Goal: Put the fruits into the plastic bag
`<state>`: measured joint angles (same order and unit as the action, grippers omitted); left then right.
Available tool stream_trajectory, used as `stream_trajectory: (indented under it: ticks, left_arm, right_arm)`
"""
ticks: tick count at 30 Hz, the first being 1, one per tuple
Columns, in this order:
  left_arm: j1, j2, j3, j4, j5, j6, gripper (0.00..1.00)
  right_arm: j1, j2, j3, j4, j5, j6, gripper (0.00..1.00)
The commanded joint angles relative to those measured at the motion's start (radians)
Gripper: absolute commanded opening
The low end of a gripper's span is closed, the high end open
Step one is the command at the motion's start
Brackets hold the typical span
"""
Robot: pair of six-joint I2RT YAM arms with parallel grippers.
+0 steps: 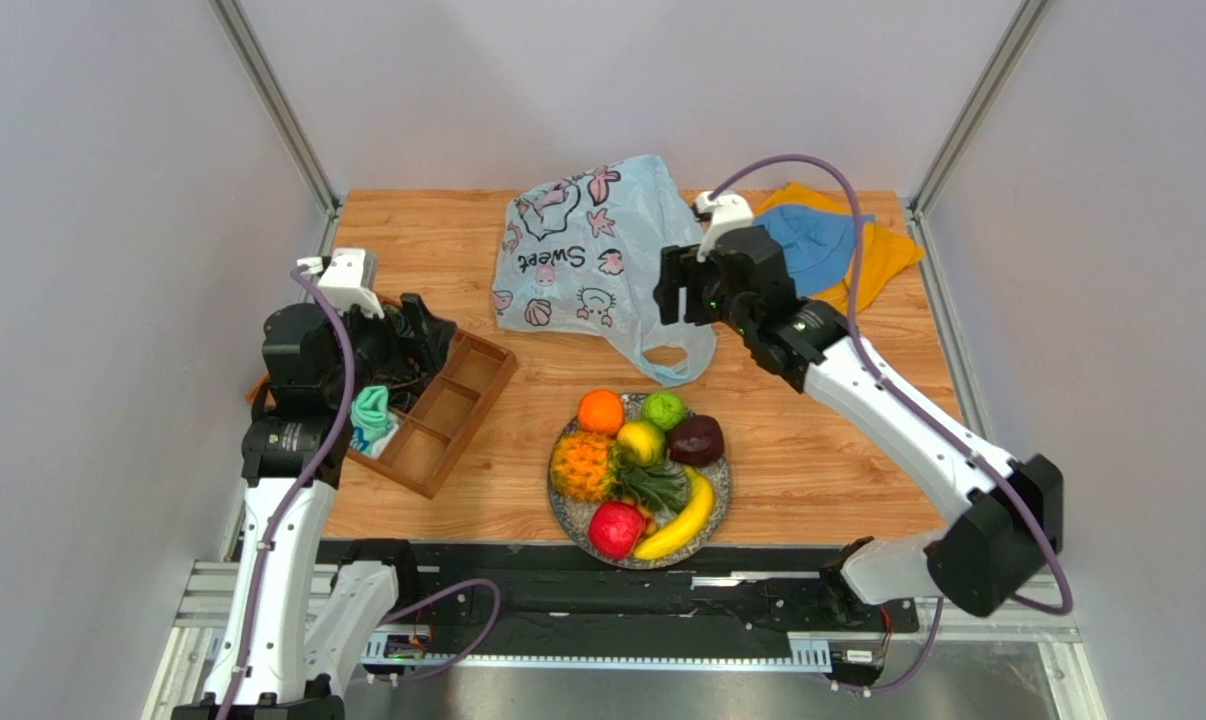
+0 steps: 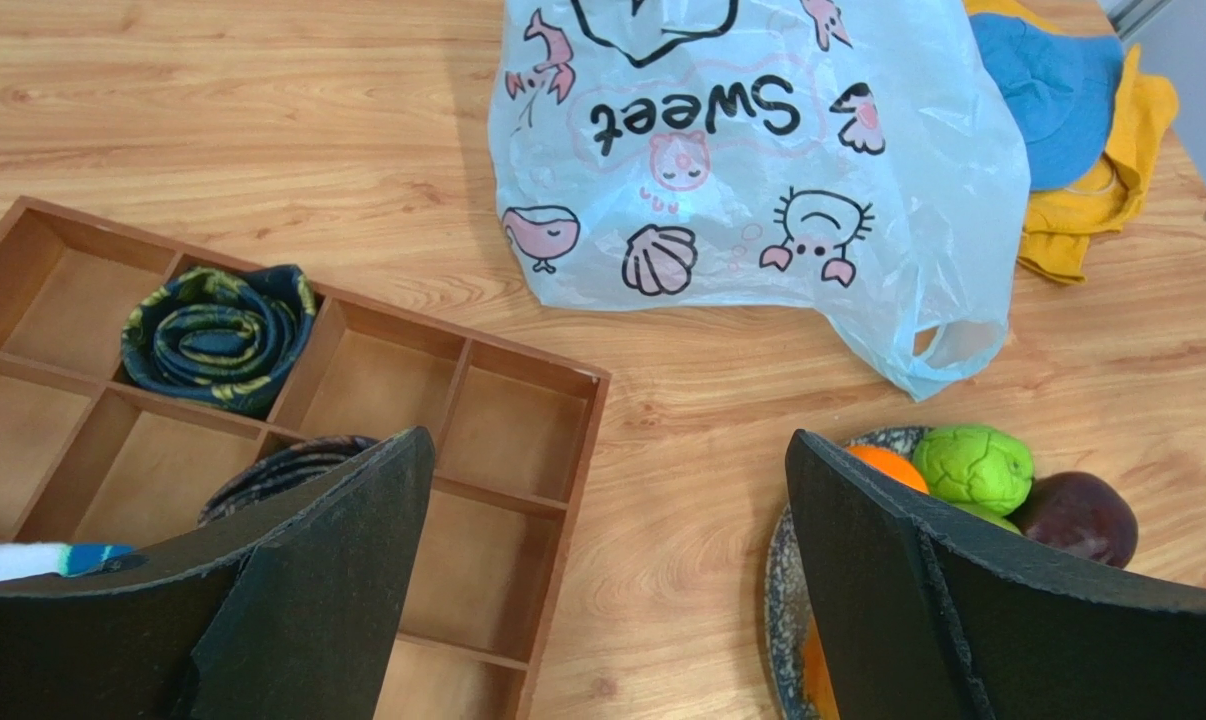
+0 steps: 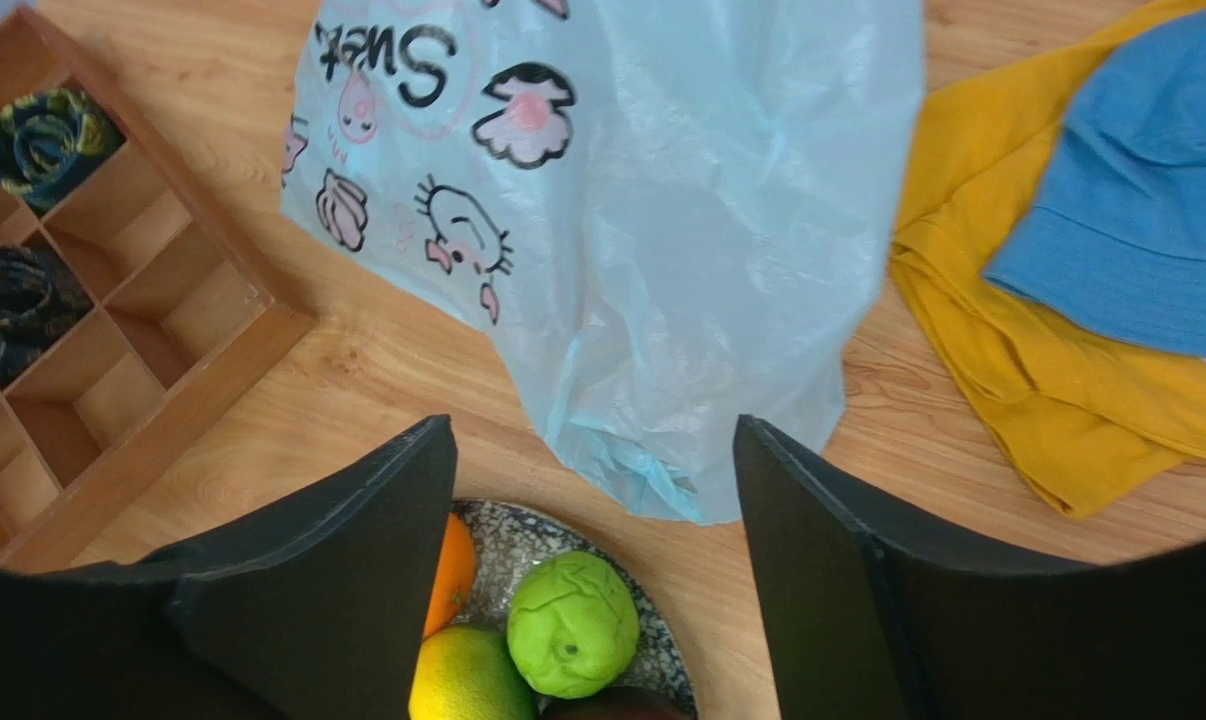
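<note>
The fruits sit piled on a speckled plate (image 1: pixel 567 519) at the table's near middle: orange (image 1: pixel 602 410), green apple (image 1: pixel 663 408), yellow-green fruit (image 1: pixel 641 443), maroon fruit (image 1: pixel 696 440), pineapple (image 1: pixel 584 468), red apple (image 1: pixel 617 528) and banana (image 1: pixel 684 519). Behind them the light blue plastic bag (image 1: pixel 587 255) lies flat, its handle loop towards the plate. My right gripper (image 1: pixel 674 288) hovers open over that near end of the bag (image 3: pixel 684 225), with the green apple (image 3: pixel 572 623) below its empty jaws. Open and empty, my left gripper (image 1: pixel 426 336) hangs over a wooden tray, far left of the plate.
The wooden compartment tray (image 1: pixel 459 402) at the left holds rolled cloths (image 2: pixel 216 333). A blue hat (image 1: pixel 809 248) lies on a yellow cloth (image 1: pixel 887 258) at the back right, beside the bag. Grey walls close in the table on three sides.
</note>
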<state>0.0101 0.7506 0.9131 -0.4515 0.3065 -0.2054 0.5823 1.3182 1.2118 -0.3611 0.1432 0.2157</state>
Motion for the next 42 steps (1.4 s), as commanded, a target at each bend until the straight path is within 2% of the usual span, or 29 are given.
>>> stream_trajectory:
  ticks: [1, 7, 11, 15, 31, 42]
  left_arm:
    - [0.004, 0.021, 0.023, -0.007, 0.029, 0.012, 0.95]
    - [0.004, 0.038, 0.023, -0.009, 0.052, 0.004, 0.95]
    - [0.005, 0.036, 0.021, -0.009, 0.051, 0.004, 0.95]
    - [0.005, 0.041, 0.021, -0.009, 0.057, 0.001, 0.95]
    - [0.005, 0.064, 0.021, -0.009, 0.079, -0.005, 0.95]
    - [0.005, 0.076, 0.024, -0.009, 0.091, -0.003, 0.95]
  right_arm:
    - [0.063, 0.114, 0.132, -0.088, 0.015, -0.033, 0.69]
    - [0.119, 0.298, 0.225, -0.131, -0.004, -0.032, 0.62]
    - [0.163, 0.401, 0.284, -0.183, 0.050, -0.027, 0.59]
    - [0.174, 0.483, 0.273, -0.191, 0.081, 0.010, 0.57]
    - [0.151, 0.631, 0.224, -0.116, 0.159, 0.120, 0.54]
    - [0.131, 0.731, 0.241, -0.055, 0.212, 0.087, 0.47]
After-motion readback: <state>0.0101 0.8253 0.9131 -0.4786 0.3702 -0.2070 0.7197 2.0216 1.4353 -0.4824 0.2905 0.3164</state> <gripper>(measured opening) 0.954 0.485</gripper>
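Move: The near handle of the plastic bag lies well below the right hand, roughly 24 cm down, about 4 cm to its left and 2 cm ahead. On the plate, the green fruit is about 4 cm back and 3 cm to the left, and the orange about 4 cm back and 11 cm to the left; the blue hat lies some 16 cm ahead and 16 cm to the right. From the left hand the handle is about 27 cm right, 9 cm ahead and 27 cm down. The right hand drops some 22 cm towards the near handle of the plastic bag, swinging about 8 cm left over the first half of the drop and then easing back right a couple of centimetres as it keeps sinking. On the way the wrist tips about 30 degrees until the fingers point mostly down, and they close part way, ending on either side of the handle's left strap just beyond the plate, still apart, while the empty left hand sinks about 2 cm beside its tray. ##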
